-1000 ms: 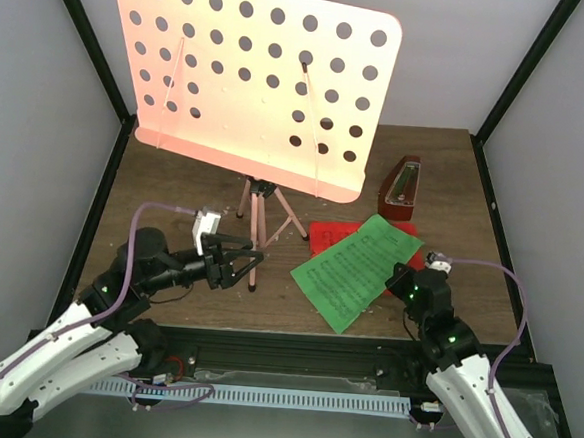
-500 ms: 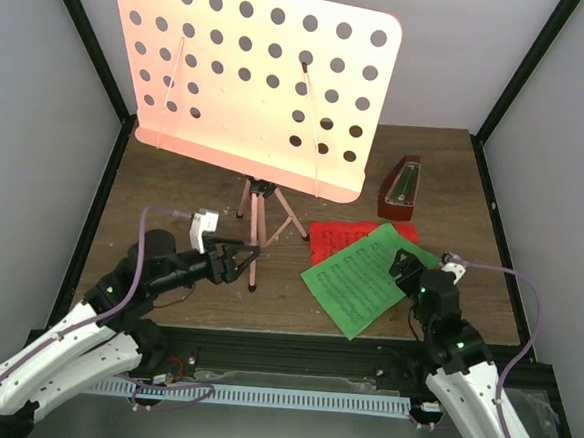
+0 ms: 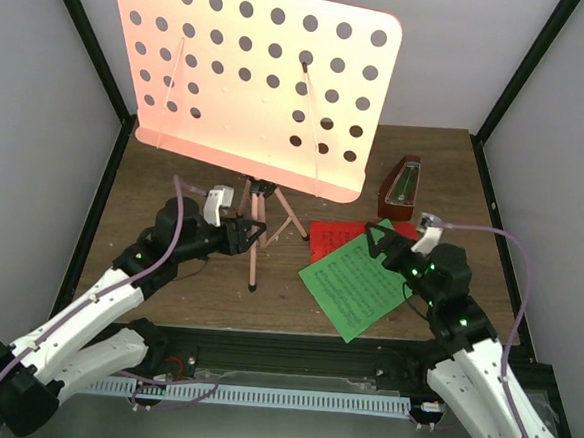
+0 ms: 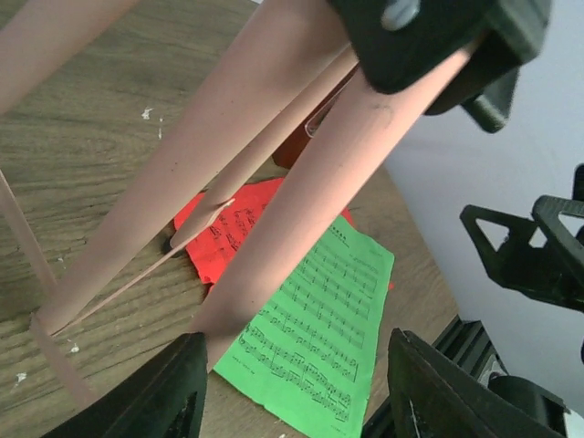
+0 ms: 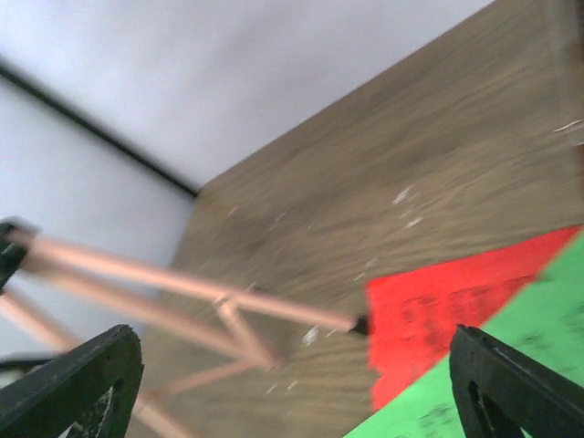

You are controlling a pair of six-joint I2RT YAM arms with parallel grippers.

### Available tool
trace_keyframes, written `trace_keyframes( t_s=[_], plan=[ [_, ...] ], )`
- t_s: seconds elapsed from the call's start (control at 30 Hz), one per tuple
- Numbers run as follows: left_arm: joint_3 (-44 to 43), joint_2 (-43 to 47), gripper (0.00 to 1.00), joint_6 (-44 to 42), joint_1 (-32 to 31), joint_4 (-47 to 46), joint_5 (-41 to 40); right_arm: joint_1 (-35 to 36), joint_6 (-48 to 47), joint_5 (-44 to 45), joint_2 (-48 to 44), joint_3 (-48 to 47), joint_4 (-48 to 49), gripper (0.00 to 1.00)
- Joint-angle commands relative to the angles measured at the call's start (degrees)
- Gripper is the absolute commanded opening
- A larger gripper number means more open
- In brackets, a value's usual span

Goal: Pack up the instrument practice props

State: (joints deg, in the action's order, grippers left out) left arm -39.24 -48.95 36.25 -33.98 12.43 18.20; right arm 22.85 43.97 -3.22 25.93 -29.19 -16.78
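Observation:
The pink music stand's hole-dotted desk (image 3: 252, 76) towers over the back of the table on its tripod (image 3: 254, 256). My left gripper (image 3: 251, 231) is open around the front tripod leg (image 4: 301, 201), which lies by the left finger (image 4: 164, 392) with a wide gap on the other side. The green music sheet (image 3: 353, 283) lies flat, overlapping the red sheet (image 3: 333, 240). Just over the green sheet's far corner, my right gripper (image 3: 379, 240) is open and holds nothing. Its wrist view, blurred, shows the red sheet (image 5: 447, 310) and a tripod foot. The reddish-brown metronome (image 3: 402, 187) stands at the back right.
The wooden table (image 3: 175, 171) is boxed in by pale walls and black corner posts. A black rail (image 3: 293, 354) runs along the near edge between the arm bases. In the left wrist view the green sheet (image 4: 319, 310) lies beyond the leg.
My right gripper opened and let go of the green sheet, then rose and swung back towards the stand. My left gripper moved down at the tripod leg, its jaws narrowing a little.

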Motion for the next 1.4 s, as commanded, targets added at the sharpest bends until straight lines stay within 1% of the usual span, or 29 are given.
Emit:
trace_keyframes(
  t_s=[0.0, 0.07, 0.13, 0.23, 0.5, 0.6, 0.67, 0.77, 0.87, 1.07, 1.2, 1.37],
  plan=[
    [-3.8, -3.1, 0.52, -5.7, 0.4, -1.2, 1.6, 0.4, -1.4, -25.5, 8.9, -1.4, 13.1, 0.89],
    [-4.3, -3.5, 0.50, -7.5, 0.4, -0.2, -0.7, 0.4, -0.7, -31.5, 13.6, -1.8, 16.5, 0.87],
    [-4.1, -3.4, 0.47, -8.6, 0.4, -0.3, -2.3, 0.5, -1.1, -33.4, 17.2, -2.9, 17.1, 0.87],
    [-3.8, -3.8, 0.43, -9.6, 0.4, -0.5, -2.7, 0.5, -1.8, -33.3, 19.4, -4.1, 16.9, 0.87],
    [-3.7, -5.7, 0.43, -12.9, 0.4, -0.6, -5.9, 0.8, 1.2, -35.5, 22.0, -4.2, 21.8, 0.87],
    [-3.5, -6.3, 0.43, -14.1, 0.4, -1.9, -6.3, 1.1, 2.1, -35.9, 23.3, -5.5, 23.9, 0.87],
    [-3.3, -6.6, 0.41, -15.3, 0.4, -2.9, -5.9, 1.7, 3.0, -36.1, 24.7, -6.9, 25.8, 0.87],
    [-3.0, -7.2, 0.34, -17.3, 0.5, -4.2, -5.7, 3.7, 4.0, -35.7, 28.3, -9.5, 28.2, 0.86],
    [-2.9, -7.7, 0.22, -19.5, 0.4, -4.6, -4.8, 7.5, 3.4, -34.4, 32.6, -13.9, 29.3, 0.85],
    [-3.2, -8.2, 0.06, -23.8, 0.4, -1.5, -4.4, 14.3, 1.3, -31.5, 41.4, -21.5, 30.3, 0.78],
    [-3.5, -7.6, 0.00, -26.1, 0.4, 0.8, -4.2, 16.8, 1.4, -29.8, 45.2, -24.9, 32.3, 0.72],
    [-3.9, -6.8, 0.00, -28.8, 0.4, 3.8, -3.2, 17.7, 1.6, -26.8, 46.9, -26.5, 33.2, 0.61]
  ],
)
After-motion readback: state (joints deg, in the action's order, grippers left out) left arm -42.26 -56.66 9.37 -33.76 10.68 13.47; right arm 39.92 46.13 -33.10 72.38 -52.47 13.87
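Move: The music stand's near leg is just beyond the half-open left fingertips, about 3 cm ahead and 1 cm below. The stand's black clamp is roughly 9 cm ahead of the left gripper and 8 cm above it; from the right gripper that clamp is some 28 cm to the left, 7 cm ahead and 9 cm up. On the table about 22 cm beneath the right gripper are the green sheet, 2 cm back and 1 cm left, and the red sheet, 6 cm ahead and 2 cm left. Ease the left gripper forward about 3 cm onto the stand's near leg, rolling its left side up and tilting the fingertips upward, and close the fingers around the leg below the clamp. Meanwhile sweep the right gripper left some 22 cm towards the clamp, dipping slightly before climbing to finish 7 cm higher, turning it counter-clockwise about 45 degrees and starting to narrow its wide-open fingers. ##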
